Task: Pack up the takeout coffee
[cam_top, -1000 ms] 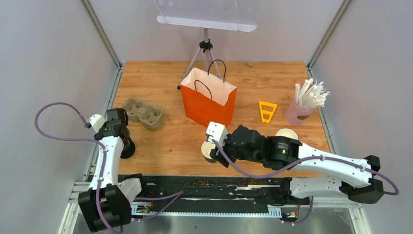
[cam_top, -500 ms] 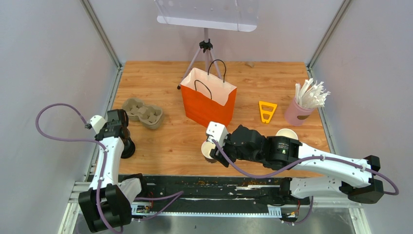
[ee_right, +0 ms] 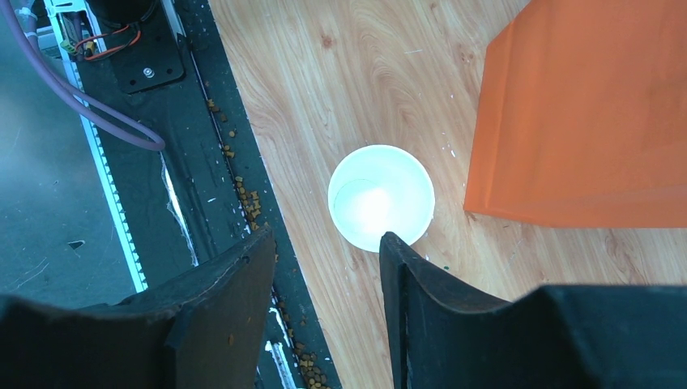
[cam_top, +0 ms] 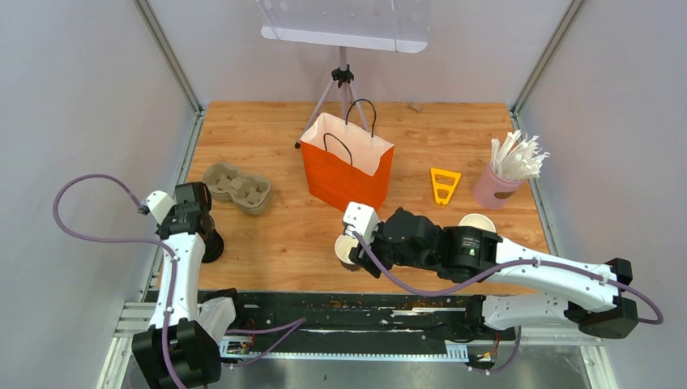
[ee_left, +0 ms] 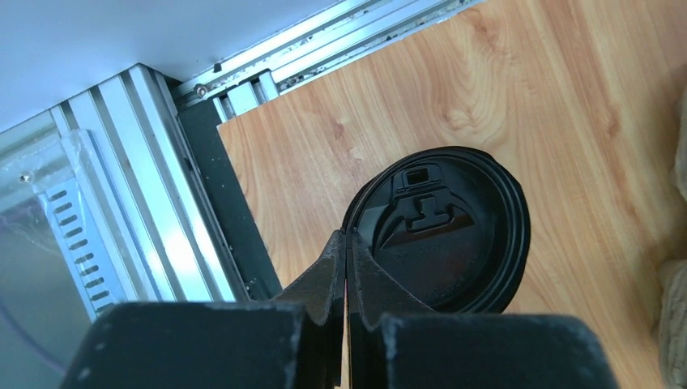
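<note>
A round black lid (ee_left: 454, 235) lies by the table's left edge (cam_top: 215, 248); a cup under it does not show. My left gripper (ee_left: 347, 237) hangs over it, shut, its tips against the lid's near rim (cam_top: 202, 229). A white paper cup (ee_right: 381, 207) stands without a lid near the front edge, beside the orange paper bag (ee_right: 583, 113). My right gripper (ee_right: 324, 261) is open just above that cup (cam_top: 348, 253), one finger over its rim. A second open white cup (cam_top: 477, 222) peeks out behind the right arm. The bag (cam_top: 347, 172) stands upright and open.
A brown pulp cup tray (cam_top: 237, 187) sits left of the bag. At the right stand a pink cup of white straws (cam_top: 498, 185) and a flat yellow triangle (cam_top: 444, 185). A tripod (cam_top: 342, 89) stands behind the bag. The metal rail (ee_right: 186, 194) runs along the front edge.
My left gripper's jaws have closed and its arm has shifted slightly. The right arm and the cups have not moved.
</note>
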{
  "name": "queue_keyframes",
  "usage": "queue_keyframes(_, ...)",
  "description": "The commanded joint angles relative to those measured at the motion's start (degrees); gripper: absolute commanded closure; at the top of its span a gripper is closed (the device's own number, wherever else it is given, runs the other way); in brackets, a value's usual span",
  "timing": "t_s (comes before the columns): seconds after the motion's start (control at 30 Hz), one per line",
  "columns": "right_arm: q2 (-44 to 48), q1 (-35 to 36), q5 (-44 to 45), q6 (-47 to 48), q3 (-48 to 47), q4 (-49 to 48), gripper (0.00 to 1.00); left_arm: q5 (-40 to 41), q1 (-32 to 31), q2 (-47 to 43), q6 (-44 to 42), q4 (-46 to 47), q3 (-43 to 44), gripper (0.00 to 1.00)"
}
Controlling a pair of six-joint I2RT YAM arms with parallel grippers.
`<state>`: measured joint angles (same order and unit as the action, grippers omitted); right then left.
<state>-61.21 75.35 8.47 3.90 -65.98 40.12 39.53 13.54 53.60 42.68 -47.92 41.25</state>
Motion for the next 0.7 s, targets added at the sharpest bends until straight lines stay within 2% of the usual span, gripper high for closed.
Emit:
queue_keyframes(0.0,-0.3,0.4,0.3,-1.2,-1.8,-1.2,0.50,0.4,0.6,-1.4,0.2,-0.9,3.6,1.00)
queue_keyframes(0.4,-0.8,0.3,-1.1,-3.5,-0.9,-4.4,0.50,-7.8,0.6,-7.0,-0.2,-4.1,8.1,1.00)
queue_keyframes(0.57,-1.9,0.4,1.3,-5.2,-1.1,-6.4,0.49,-15.2,0.6,-10.3,-2.8,-4.7,11.0,1.00)
queue_keyframes(0.67,-1.2,0.4,3.8,-5.9,-0.3,-9.5,0.46,-21.8,0.6,-10.4,-4.3,-6.2,13.4,1.00)
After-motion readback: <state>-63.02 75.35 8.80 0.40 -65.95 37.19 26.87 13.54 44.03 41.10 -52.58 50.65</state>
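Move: The cup that the left hand's pinched lid is meant for stands about 38 cm to its right, 5 cm ahead and a few centimetres lower. The lid stack is right below the held lid, roughly 5 cm ahead, 1 cm right and 3 cm down; the cup carrier is some 20 cm ahead and 8 cm right, and the paper bag about 25 cm ahead and 38 cm right. From the right hand the cup lies around 6 cm ahead, 3 cm left and 15 cm below. Rising slowly at first and then faster, the left hand goes up about 7 cm, swinging about 3 cm right towards the cup and a little forward in the later part. The shut fingers keep their pinch on the near rim of the black lid, carrying it clear above the stack, while the wrist rolls about 15 degrees so that the forward side tips up and turns slightly clockwise. ##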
